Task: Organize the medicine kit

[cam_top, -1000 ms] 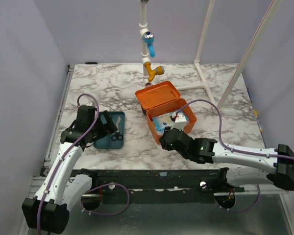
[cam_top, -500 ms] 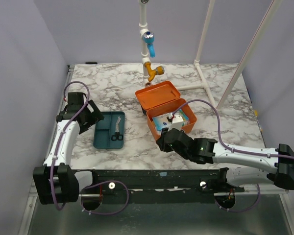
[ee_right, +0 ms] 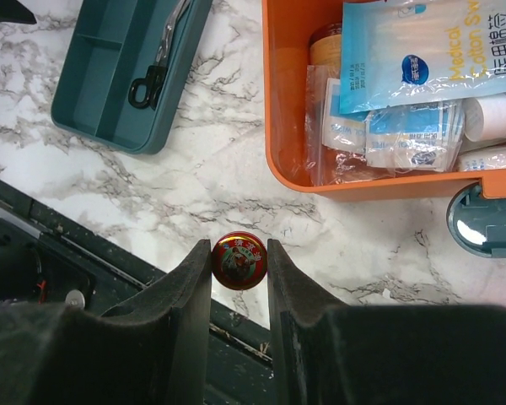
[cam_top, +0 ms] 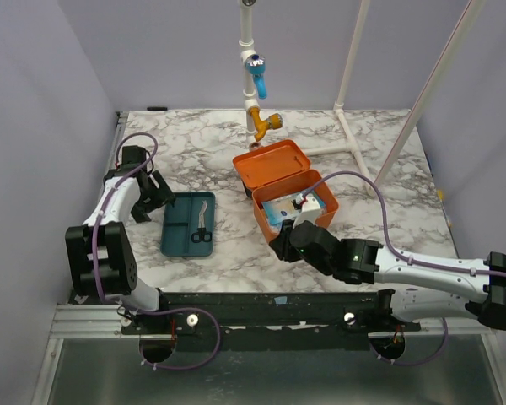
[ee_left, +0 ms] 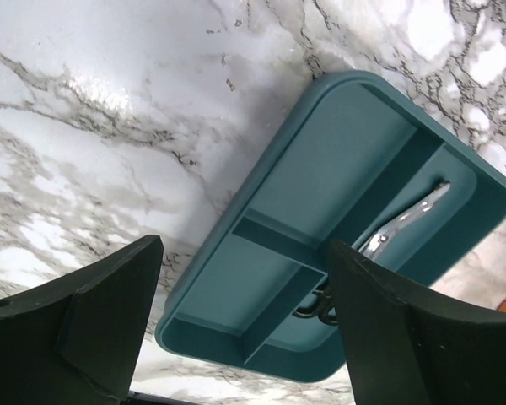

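Observation:
The medicine kit [cam_top: 271, 165] stands open at mid-table, its orange wall [ee_right: 278, 101] around a swab pack, gauze packets and white bottles. Just in front of the kit, above the marble, my right gripper [ee_right: 239, 253] is shut on a small round red tin [ee_right: 239, 263]; from the top camera this gripper [cam_top: 280, 245] hides the tin. My left gripper [ee_left: 244, 249] is open with nothing between its fingers. It hovers at the left [cam_top: 156, 196], beside the teal tray [cam_top: 182, 221], which holds scissors [cam_top: 202, 229].
The teal tray [ee_left: 337, 169] has several compartments, and the scissors [ee_left: 396, 232] lie along its long one. A white pipe with a blue and yellow tap [cam_top: 255, 76] rises behind the kit. White frame tubes [cam_top: 350, 59] stand at the back right. A black rail [cam_top: 261, 308] runs along the near edge.
My left arm has swung back from over the tray to the table's left side, its jaws narrowing a little. The right gripper still holds the tin and has barely moved.

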Controlling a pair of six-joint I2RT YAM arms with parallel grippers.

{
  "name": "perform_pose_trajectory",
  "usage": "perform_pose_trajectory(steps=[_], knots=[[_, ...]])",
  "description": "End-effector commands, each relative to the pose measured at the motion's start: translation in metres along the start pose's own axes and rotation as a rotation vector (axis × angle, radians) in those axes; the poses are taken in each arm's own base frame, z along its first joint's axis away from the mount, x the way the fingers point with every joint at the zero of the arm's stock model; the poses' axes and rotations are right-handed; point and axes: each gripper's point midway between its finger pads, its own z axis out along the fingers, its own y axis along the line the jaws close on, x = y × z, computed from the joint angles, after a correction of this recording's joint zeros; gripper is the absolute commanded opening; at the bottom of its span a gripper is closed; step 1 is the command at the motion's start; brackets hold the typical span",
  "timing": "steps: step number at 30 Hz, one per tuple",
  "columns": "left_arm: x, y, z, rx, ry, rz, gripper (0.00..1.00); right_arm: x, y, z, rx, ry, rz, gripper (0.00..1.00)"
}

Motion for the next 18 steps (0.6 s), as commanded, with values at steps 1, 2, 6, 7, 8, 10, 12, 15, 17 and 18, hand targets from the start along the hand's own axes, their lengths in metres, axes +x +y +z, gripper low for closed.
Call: perform_pose_trajectory(steps=[1,2,6,7,8,10,12,15,17,18], knots=[[-0.006,0.005,0.010,-0.042,0.041,0.033,0.77,0.010,-0.003,-0.003,-0.009,0.026,-0.011,0.18],[-0.005,0.005,0.012,-0.049,0.057,0.041,0.76,0.010,-0.002,-0.004,-0.014,0.025,-0.008,0.18],[0.002,0.007,0.024,-0.061,0.112,0.059,0.71,0.012,-0.003,-0.004,-0.017,0.032,-0.011,0.19],[0.005,0.008,0.027,-0.062,0.123,0.059,0.70,0.014,-0.004,-0.004,-0.016,0.036,-0.014,0.19],[0.006,0.009,0.029,-0.064,0.129,0.060,0.69,0.014,-0.004,-0.004,-0.016,0.036,-0.015,0.19],[0.013,0.005,0.032,-0.039,0.156,0.056,0.66,0.016,-0.005,-0.004,-0.016,0.039,-0.014,0.19],[0.018,0.004,0.034,-0.030,0.172,0.056,0.62,0.017,-0.006,-0.004,-0.017,0.041,-0.015,0.19],[0.024,0.003,0.034,-0.022,0.183,0.056,0.55,0.016,-0.005,-0.005,-0.023,0.042,-0.013,0.19],[0.028,0.002,0.034,-0.023,0.190,0.065,0.51,0.017,-0.004,-0.006,-0.028,0.045,-0.015,0.19],[0.031,0.001,0.034,-0.023,0.193,0.069,0.50,0.016,-0.004,-0.006,-0.028,0.044,-0.015,0.19]])
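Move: My left hand is poised just over the left wall of the dark green tray. The tray's middle lies about 8 cm to the right, 2 cm back and some 5 cm below. The scissors inside it are roughly 13 cm to this hand's right and 2 cm back. The orange box stands some 42 cm right, about 1 cm farther out. From my right hand, the tray is roughly 29 cm left, 9 cm ahead and 12 cm lower. I sink my left hand about 4 cm, almost straight down over the tray's left wall, slowing towards the bottom and tipping the fingers some 10 degrees closer to vertical. As it sinks I narrow the fingers from wide open to about half, one inside the tray and one outside, so the wall comes between them, with a gap still left. ##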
